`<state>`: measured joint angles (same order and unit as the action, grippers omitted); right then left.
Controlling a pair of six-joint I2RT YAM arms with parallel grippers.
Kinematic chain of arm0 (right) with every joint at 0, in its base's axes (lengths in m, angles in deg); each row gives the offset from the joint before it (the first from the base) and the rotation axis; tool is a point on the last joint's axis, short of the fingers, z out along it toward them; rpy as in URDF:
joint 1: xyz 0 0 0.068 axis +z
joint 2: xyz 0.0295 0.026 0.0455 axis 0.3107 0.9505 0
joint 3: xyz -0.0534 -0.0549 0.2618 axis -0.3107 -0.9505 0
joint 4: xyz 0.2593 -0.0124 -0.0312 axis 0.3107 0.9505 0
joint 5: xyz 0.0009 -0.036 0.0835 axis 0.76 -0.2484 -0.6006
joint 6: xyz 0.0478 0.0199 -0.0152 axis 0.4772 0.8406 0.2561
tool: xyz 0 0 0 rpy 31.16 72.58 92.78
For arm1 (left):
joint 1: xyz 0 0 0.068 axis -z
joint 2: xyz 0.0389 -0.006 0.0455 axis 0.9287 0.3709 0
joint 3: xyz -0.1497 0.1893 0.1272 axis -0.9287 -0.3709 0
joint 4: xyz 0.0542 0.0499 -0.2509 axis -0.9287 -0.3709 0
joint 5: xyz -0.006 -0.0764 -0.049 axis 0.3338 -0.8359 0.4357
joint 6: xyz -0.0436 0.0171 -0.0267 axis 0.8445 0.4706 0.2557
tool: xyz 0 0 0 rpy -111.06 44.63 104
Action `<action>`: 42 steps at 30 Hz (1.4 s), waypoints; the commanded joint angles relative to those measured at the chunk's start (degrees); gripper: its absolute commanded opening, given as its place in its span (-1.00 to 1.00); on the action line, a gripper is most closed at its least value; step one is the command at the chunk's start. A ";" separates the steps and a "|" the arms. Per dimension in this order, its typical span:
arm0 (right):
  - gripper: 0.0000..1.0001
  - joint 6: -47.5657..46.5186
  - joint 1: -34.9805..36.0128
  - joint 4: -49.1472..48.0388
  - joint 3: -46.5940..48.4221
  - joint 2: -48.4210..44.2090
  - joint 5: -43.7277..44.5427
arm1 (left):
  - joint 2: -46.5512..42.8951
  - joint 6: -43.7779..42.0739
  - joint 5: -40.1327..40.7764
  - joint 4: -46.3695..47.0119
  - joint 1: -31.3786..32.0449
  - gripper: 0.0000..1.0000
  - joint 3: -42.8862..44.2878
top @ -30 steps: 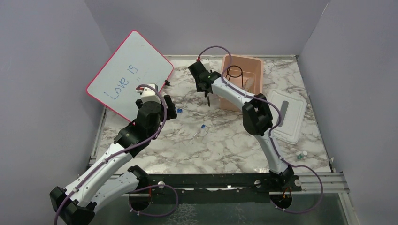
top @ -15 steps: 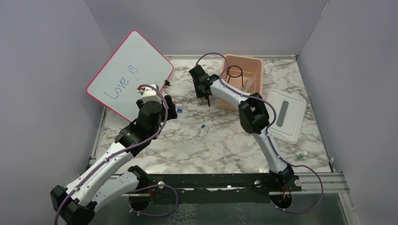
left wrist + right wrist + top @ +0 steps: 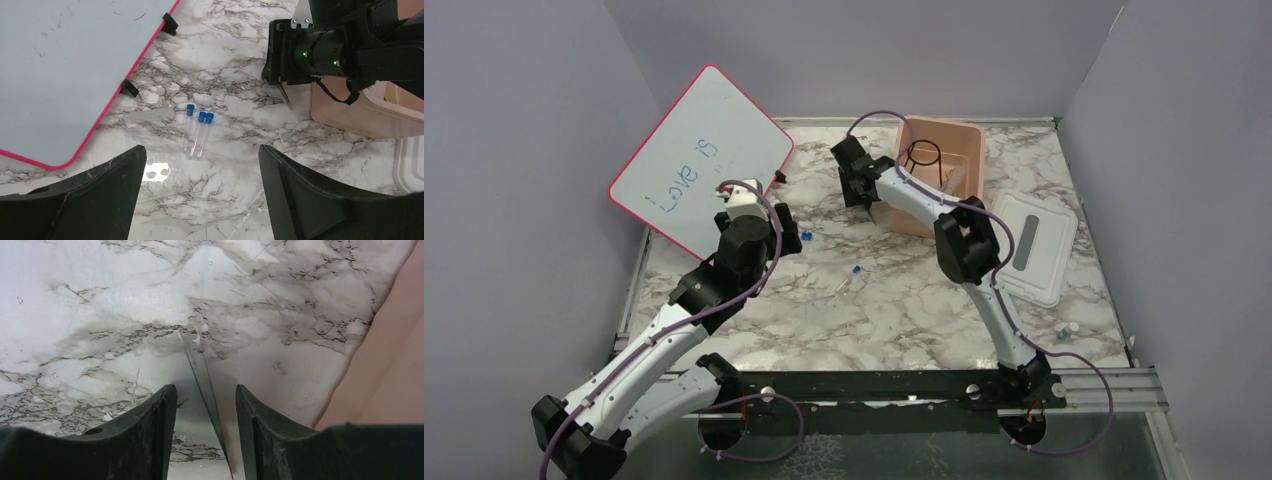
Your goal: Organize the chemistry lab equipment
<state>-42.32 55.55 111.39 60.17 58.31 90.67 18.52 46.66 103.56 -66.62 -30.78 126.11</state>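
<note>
Thin metal tongs (image 3: pixel 202 377) stand between the fingers of my right gripper (image 3: pixel 205 387), beside the pink tub's wall (image 3: pixel 395 365). The jaws are apart, with a gap on each side of the strip; its tip points down at the marble. From above, my right gripper (image 3: pixel 861 192) hangs just left of the tub (image 3: pixel 905 215), which holds the black wire ring stand (image 3: pixel 922 155). My left gripper (image 3: pixel 201 150) is open above three blue-capped vials (image 3: pixel 197 132) and a clear holed plate (image 3: pixel 150 172). A clear tube (image 3: pixel 844 287) and a blue-capped vial (image 3: pixel 856 270) lie mid-table.
The pink-rimmed whiteboard (image 3: pixel 699 160) leans at the back left, close to my left gripper (image 3: pixel 789 240). The tub's white lid (image 3: pixel 1034 245) lies to the right of the tub. Two small capped vials (image 3: pixel 1064 330) sit near the right edge. Grey walls enclose three sides.
My right gripper has lowered toward the table, and its jaws stand a little wider. The left arm has not moved.
</note>
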 commanded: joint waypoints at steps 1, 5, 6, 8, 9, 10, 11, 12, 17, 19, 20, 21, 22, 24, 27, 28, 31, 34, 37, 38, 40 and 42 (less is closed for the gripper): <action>0.03 2.02 -0.94 1.41 -0.77 1.23 -1.50 | -0.32 -0.04 0.26 0.85 -0.36 0.71 -0.72; -0.04 2.22 -1.05 1.00 -1.27 1.15 -3.27 | -0.22 -0.04 0.17 0.84 -0.41 0.71 -0.72; -0.10 1.99 -1.06 0.87 -1.39 1.17 -3.90 | -0.22 -0.04 0.17 0.84 -0.38 0.71 -0.72; -0.25 1.13 -1.02 0.45 -1.55 1.08 -5.50 | -0.34 -0.04 0.17 0.84 -0.36 0.71 -0.72; -0.33 0.62 -1.06 0.27 -1.64 0.98 -6.36 | -0.29 -0.04 0.24 0.87 -0.36 0.71 -0.72; -0.41 0.00 -1.04 0.17 -1.76 0.89 -7.11 | -0.37 -0.04 0.26 0.79 -0.36 0.71 -0.72; -0.49 -0.50 -1.06 -0.04 -1.86 0.80 -7.62 | -0.46 -0.04 0.25 0.84 -0.36 0.71 -0.72; -0.57 -1.12 -1.06 -0.23 -1.98 0.75 -8.13 | -0.36 -0.04 0.18 0.82 -0.36 0.71 -0.72; -0.97 -3.35 -0.91 -2.06 -3.51 -1.10 -9.57 | -0.39 -0.04 0.24 0.84 -0.36 0.71 -0.63; -0.99 -3.62 -0.86 -3.73 -5.07 -3.12 -11.84 | -0.40 0.03 0.34 0.82 -0.36 0.71 -0.63; -0.99 -3.54 -0.81 -4.50 -6.04 -4.17 -13.13 | -0.50 0.04 0.42 0.84 -0.36 0.71 -0.63; -0.99 -3.35 -0.86 -5.53 -7.21 -5.66 -14.59 | -0.49 0.04 0.50 0.84 -0.36 0.71 -0.63; -0.99 -2.97 -0.81 -6.93 -8.81 -7.28 -16.20 | -0.63 0.12 0.52 0.84 -0.36 0.71 -0.67; -0.99 -2.18 -0.80 -9.72 -11.77 -10.92 -18.78 | -0.83 0.30 0.61 0.86 -0.36 0.71 -0.79; -0.99 -1.03 -0.82 -13.76 -16.18 -16.93 -23.42 | -1.02 0.31 0.61 0.84 -0.42 0.71 -0.96; -0.99 -0.68 -0.83 -14.84 -17.52 -19.03 -23.97 | -1.07 0.31 0.61 0.86 -0.37 0.71 -0.93; -0.99 0.22 -0.81 -17.80 -21.30 -25.37 -23.61 | -0.88 0.31 0.39 0.91 -0.36 0.71 -0.89; -0.99 0.59 -0.83 -20.20 -25.23 -32.48 -20.17 | -0.86 0.31 0.14 0.93 -0.36 0.71 -0.80; -0.99 -0.73 -1.20 -20.84 -28.71 -38.61 -12.10 | -0.82 0.24 -0.24 0.93 -0.38 0.71 -0.82; -0.99 -0.98 -1.55 -20.77 -29.64 -40.40 -9.47 | -0.86 0.22 -0.30 0.93 -0.36 0.71 -0.88; -0.99 -1.16 -3.02 -20.73 -31.35 -43.75 -6.08 | -0.96 0.30 -0.44 0.93 -0.37 0.71 -0.97; -0.99 -0.32 -5.27 -20.18 -32.96 -46.47 -4.64 | -0.84 0.18 -0.66 1.17 -0.36 0.71 -0.91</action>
<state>-42.89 53.69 92.62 30.42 16.37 77.58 18.34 46.77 103.52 -66.62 -30.78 125.76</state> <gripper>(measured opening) 0.014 0.854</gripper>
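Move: The thin grey strip runs between the right hand's open fingertips; its middle is some 2 cm back, 1 cm to the right and 1 cm below. The pink box is centred about 15 cm to that hand's right and 6 cm ahead, the blue-capped tubes roughly 12 cm left and 8 cm back, and the loose pipette 15 cm back and 3 cm left. From the left hand, the strip is about 20 cm ahead, 15 cm right and 21 cm down. The thin strip is pinched low at the table as the right fingers shut from about half open. The hand first draws it back some 3 cm, low down, then lifts fast, about 23 cm up and 6 cm back in all, its left side rolling up some 25 degrees and its tips lifting; near the top it swings about 4 cm right. ##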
